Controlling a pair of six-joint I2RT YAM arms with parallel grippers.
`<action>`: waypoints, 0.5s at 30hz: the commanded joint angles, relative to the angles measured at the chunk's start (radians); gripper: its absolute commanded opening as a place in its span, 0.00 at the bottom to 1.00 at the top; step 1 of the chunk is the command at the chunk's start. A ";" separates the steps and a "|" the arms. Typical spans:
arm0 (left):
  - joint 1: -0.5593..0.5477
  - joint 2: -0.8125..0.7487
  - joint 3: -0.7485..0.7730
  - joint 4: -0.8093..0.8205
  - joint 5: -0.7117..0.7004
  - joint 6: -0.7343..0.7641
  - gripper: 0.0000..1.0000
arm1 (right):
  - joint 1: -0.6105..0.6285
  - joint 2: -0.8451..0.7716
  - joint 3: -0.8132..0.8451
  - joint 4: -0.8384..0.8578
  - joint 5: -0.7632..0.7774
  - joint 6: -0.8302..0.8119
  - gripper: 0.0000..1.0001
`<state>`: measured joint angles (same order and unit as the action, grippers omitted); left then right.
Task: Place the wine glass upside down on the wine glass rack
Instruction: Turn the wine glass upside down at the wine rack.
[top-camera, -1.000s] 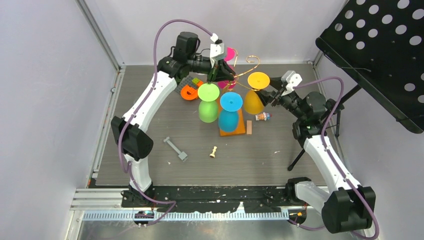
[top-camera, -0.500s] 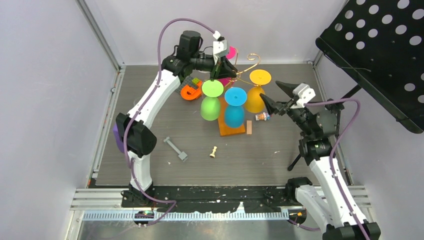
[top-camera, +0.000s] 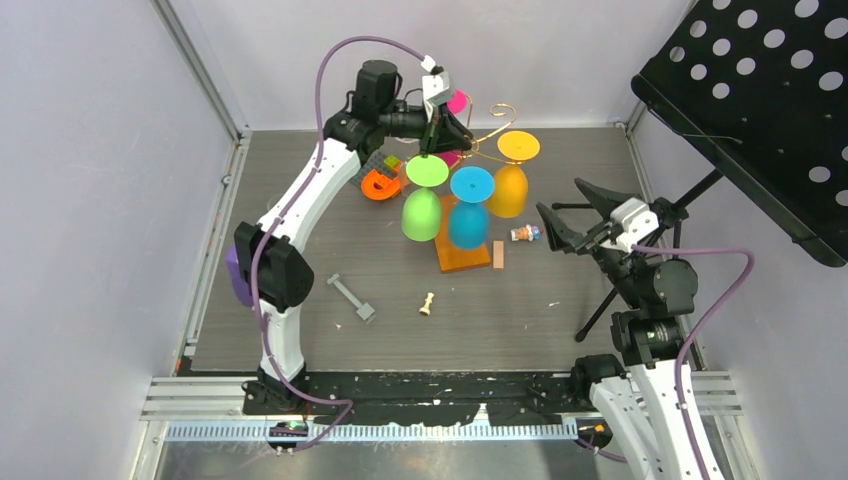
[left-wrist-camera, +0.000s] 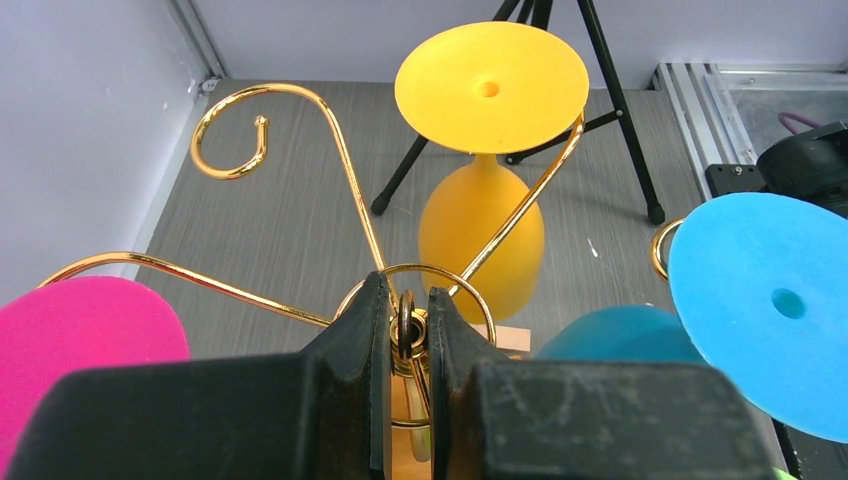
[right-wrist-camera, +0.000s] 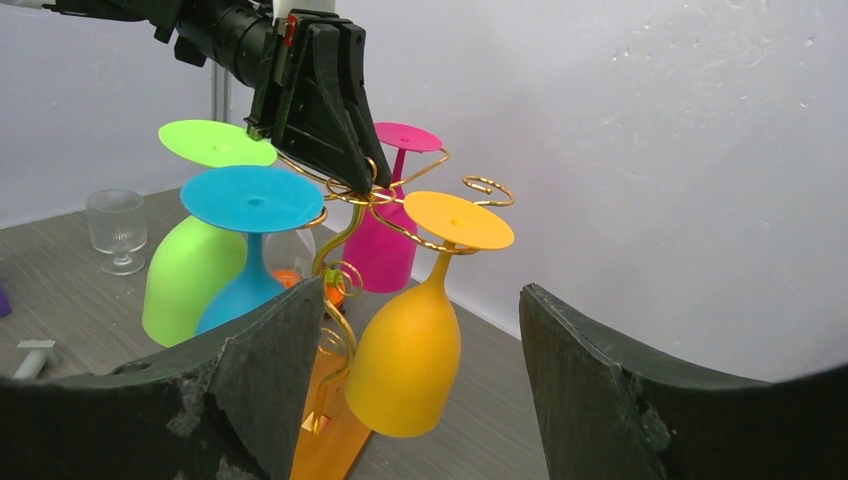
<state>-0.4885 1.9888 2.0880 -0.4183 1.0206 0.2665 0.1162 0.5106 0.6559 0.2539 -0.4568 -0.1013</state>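
Note:
The wine glass rack (top-camera: 500, 115), gold wire on an orange-brown base (top-camera: 465, 258), carries several upside-down glasses. A yellow wine glass (top-camera: 508, 190) hangs by its foot from a right-hand arm, also seen from the left wrist (left-wrist-camera: 480, 225) and right wrist (right-wrist-camera: 405, 365). Green (top-camera: 420, 212), blue (top-camera: 467, 225) and pink (top-camera: 458, 102) glasses hang beside it. My left gripper (left-wrist-camera: 408, 315) is shut on the ring at the rack's top. My right gripper (top-camera: 563, 200) stands open to the right of the yellow glass, clear of it; its fingers (right-wrist-camera: 270, 370) frame the glass from a distance.
An orange piece (top-camera: 378, 185) lies behind the rack, with a small bottle (top-camera: 525, 233) and wooden block (top-camera: 498, 254) at its right. A grey bolt (top-camera: 352, 298) and a pawn (top-camera: 427, 303) lie nearer. A black music stand (top-camera: 760, 110) fills the right. A clear glass (right-wrist-camera: 115, 228) stands beyond.
My right gripper has opened, let go of the yellow glass and drawn back to the right and nearer. The glass stays hanging on the rack. The left gripper keeps its hold.

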 joint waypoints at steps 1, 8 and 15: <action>0.014 0.021 -0.038 -0.060 0.006 -0.061 0.13 | 0.006 -0.028 -0.003 -0.053 0.008 -0.007 0.78; 0.016 0.008 -0.042 -0.052 0.002 -0.070 0.33 | 0.006 -0.055 -0.006 -0.069 0.012 -0.013 0.79; 0.016 -0.023 -0.042 -0.027 0.008 -0.093 0.38 | 0.004 -0.054 -0.014 -0.063 0.001 -0.010 0.79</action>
<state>-0.4755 1.9888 2.0720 -0.3927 1.0153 0.2043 0.1162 0.4622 0.6456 0.1776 -0.4576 -0.1043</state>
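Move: Between the left hand's barely parted fingers sits the rack's small top loop, right at the pads. From that hand the yellow glass hangs about 9 cm right and 1 back, the blue one some 9 cm back and 1 right, the green one roughly 8 cm left and 5 back, the pink one about 10 cm ahead and 2 left, all some 9 cm lower. From the empty right hand the loop is about 16 cm ahead, 17 left, slightly lower. Opening its fingers to roughly a third of their range, the left hand lets go of the rack's top loop, which ends up free in the gap. The hand itself hardly shifts, about half a centimetre forward and left with a turn of some 3 degrees. The right hand, still open and empty, eases about 1 cm down and slightly back, coming to rest clear of the glasses. ##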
